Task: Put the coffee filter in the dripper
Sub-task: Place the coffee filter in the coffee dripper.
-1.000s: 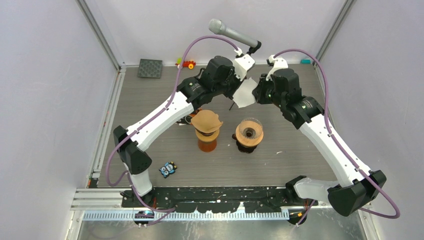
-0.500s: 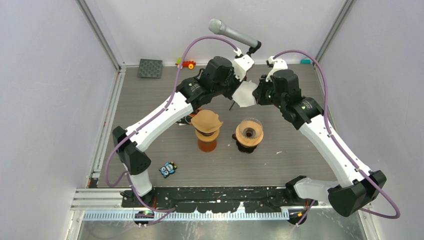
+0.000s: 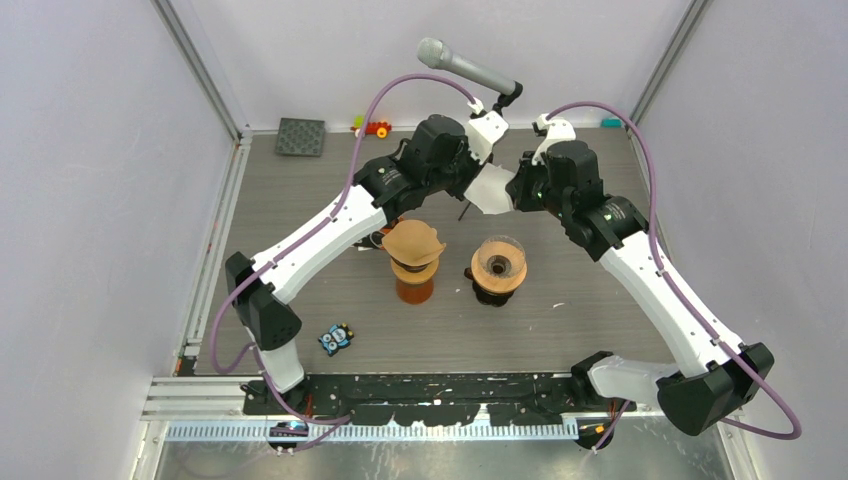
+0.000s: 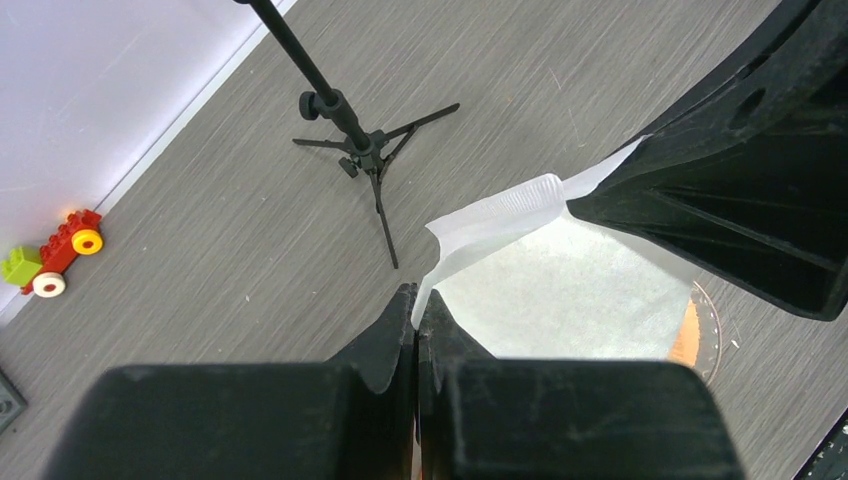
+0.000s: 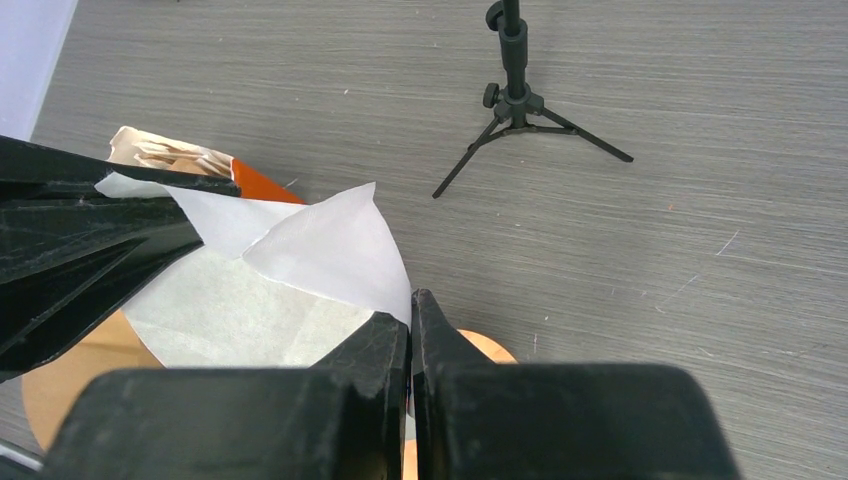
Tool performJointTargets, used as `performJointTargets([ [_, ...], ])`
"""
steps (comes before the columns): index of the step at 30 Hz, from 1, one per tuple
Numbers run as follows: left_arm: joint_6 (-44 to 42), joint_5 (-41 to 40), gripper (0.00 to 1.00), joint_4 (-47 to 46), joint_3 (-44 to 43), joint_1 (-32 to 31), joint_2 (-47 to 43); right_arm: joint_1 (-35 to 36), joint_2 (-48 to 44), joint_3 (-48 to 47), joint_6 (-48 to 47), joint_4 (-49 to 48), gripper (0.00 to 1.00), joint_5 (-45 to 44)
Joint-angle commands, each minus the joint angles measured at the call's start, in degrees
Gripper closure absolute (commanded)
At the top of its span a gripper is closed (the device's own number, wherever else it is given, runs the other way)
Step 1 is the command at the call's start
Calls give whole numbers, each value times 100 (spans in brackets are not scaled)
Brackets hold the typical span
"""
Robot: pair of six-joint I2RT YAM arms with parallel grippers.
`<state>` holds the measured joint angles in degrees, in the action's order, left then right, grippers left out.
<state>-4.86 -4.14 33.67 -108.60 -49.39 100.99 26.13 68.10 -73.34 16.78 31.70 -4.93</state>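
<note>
A white paper coffee filter (image 3: 489,188) hangs in the air over the back of the table, held between both grippers. My left gripper (image 3: 472,184) is shut on its left edge; the closed tips (image 4: 415,302) pinch the paper (image 4: 560,290). My right gripper (image 3: 512,190) is shut on the opposite edge, tips (image 5: 411,300) closed on the filter's folded flap (image 5: 325,248). The dripper (image 3: 498,268), clear and ribbed in an orange wooden ring on a dark pot, stands on the table nearer the arm bases, below the filter. Its orange rim (image 5: 492,350) shows under the right fingers.
An orange-brown cup (image 3: 413,282) topped with brown paper filters (image 3: 412,241) stands left of the dripper. A microphone on a black tripod (image 4: 372,160) stands at the back. A toy car (image 3: 375,127), a black mat (image 3: 301,136) and a small owl figure (image 3: 337,338) lie around.
The right gripper has closed on the filter's edge and shifted very slightly right, away from the left gripper. The filter looks about as spread between them as before. The left gripper stayed shut on it.
</note>
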Motion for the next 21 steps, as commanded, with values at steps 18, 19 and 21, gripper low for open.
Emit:
performJointTargets([
  [18,100,1115,100,-217,389,-10,-496,-33,-519,-59,-723,-197,59,1002],
  [19,104,1176,100,-216,391,-10,-507,-30,-536,-61,-757,-175,59,1036],
  [21,100,1242,100,-215,392,-14,-509,-30,-571,-45,-804,-170,59,1120],
])
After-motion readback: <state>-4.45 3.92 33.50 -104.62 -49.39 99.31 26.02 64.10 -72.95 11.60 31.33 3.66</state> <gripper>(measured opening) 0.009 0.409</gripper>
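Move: The left hand, pinching the white coffee filter, has the clear dripper on its wooden ring some 5 cm back, 7 cm to its right and about 14 cm below. The right hand, also holding the filter, has that dripper about 4 cm back, 2 cm to its left and 12 cm down. From the left hand, the carafe with the brown filter stands about 4 cm back and 10 cm left, while the microphone stand's foot is 14 cm ahead and 7 cm right. The right fingers open to nearly half their range and let go of the white filter's side, and that hand then draws back and up, about 2 cm each way, drifting a little left and turning some 10 degrees counter-clockwise. The left hand keeps its pinch and, after a brief hold, carries the filter about 3 cm back and down towards the clear dripper, edging right as its wrist turns slightly clockwise. ##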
